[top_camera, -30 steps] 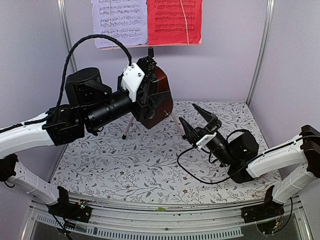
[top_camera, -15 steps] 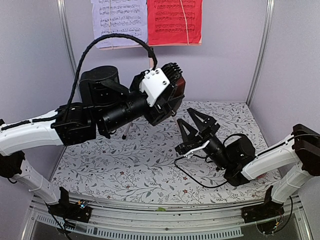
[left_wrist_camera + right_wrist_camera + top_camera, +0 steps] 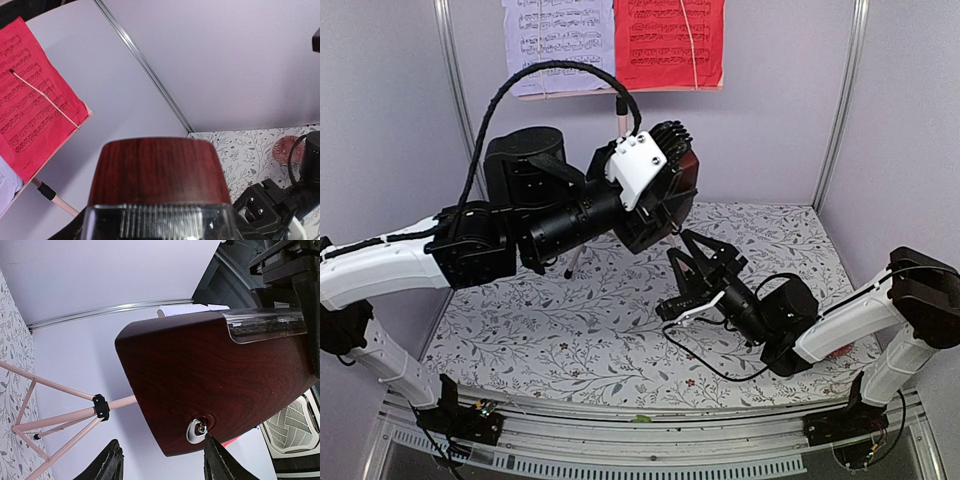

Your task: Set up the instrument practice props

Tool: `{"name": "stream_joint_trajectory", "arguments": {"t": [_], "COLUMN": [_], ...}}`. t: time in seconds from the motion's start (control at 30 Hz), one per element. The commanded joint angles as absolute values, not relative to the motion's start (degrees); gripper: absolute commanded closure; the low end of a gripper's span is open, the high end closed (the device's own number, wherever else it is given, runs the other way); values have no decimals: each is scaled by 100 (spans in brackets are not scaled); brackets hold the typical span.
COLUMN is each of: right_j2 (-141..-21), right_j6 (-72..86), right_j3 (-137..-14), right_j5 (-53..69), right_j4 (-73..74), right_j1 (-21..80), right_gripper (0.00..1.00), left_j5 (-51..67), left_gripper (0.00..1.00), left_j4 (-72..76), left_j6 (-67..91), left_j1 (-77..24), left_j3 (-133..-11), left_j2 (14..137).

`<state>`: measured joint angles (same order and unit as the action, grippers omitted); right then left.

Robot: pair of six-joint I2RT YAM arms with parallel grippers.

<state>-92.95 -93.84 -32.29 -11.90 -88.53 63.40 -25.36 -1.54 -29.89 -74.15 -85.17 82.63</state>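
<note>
My left gripper (image 3: 668, 180) is shut on the dark brown metronome (image 3: 672, 205) and holds it in the air above the table's middle. From the left wrist, the metronome (image 3: 157, 172) fills the lower frame. My right gripper (image 3: 695, 262) is open and points up at its underside. In the right wrist view its fingertips (image 3: 218, 460) stand apart just below the metronome (image 3: 215, 370), one beside the silver winding key (image 3: 198, 431). The pink music stand (image 3: 60, 415) stands at the back with the lilac sheet (image 3: 560, 45) and red sheet (image 3: 670, 40) on its desk.
A floral cloth (image 3: 590, 330) covers the table. Lilac walls with metal posts (image 3: 840, 110) close in the back and sides. A small pink knitted ball (image 3: 286, 148) lies at the right, near the right arm. The stand's tripod leg (image 3: 575, 262) reaches down behind the left arm.
My left arm has carried the metronome to the right, turning it. My right gripper has swung left and tilted up under it, its jaws a little narrower.
</note>
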Motion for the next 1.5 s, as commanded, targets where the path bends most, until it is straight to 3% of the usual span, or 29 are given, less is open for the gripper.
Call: {"name": "stream_joint_trajectory", "arguments": {"t": [0.0, 0.37, 1.47], "right_j2": [-9298, -9088, -8974], "right_j6": [-9535, -9639, -9697], "right_j3": [-3376, -3374, -3338], "right_j5": [-1339, -1456, -1494], "right_j4": [-10509, -10507, -10292], "right_j1": [6426, 6451, 6520], "right_gripper": [45, 50, 78], "left_j5": [-2476, -2476, -2270], "left_gripper": [100, 100, 100], "left_j4": [360, 246, 77], "left_j6": [-2938, -2924, -2549], "left_j1": [-7497, -7479, -7373], "left_j3": [-8772, -8780, -8833], "left_j2": [8208, 8292, 8317]}}
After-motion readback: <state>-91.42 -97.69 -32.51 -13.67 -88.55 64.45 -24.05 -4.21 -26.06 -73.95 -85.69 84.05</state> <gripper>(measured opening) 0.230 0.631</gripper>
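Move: The metronome's winding key faces the right fingertips, about 3 cm above the right hand and only 1 cm or so farther out and to its left. The metronome body is centred some 3 cm ahead, 4 cm left and 8 cm above that hand; the music stand's collar lies roughly 18 cm ahead, 14 cm left and 4 cm lower. From the left hand, already gripping the metronome, the key is about 1 cm ahead, 5 cm right and 8 cm below. The metronome, still held base-down and tilted, is lowered about 2 cm and eased about 1 cm right by the left hand, bringing its winding key towards the right fingertips. The right hand rises about 1 cm to meet the key, then all but stays there while its fingers close from a bit over half open to about a quarter, one on each side of the key. ##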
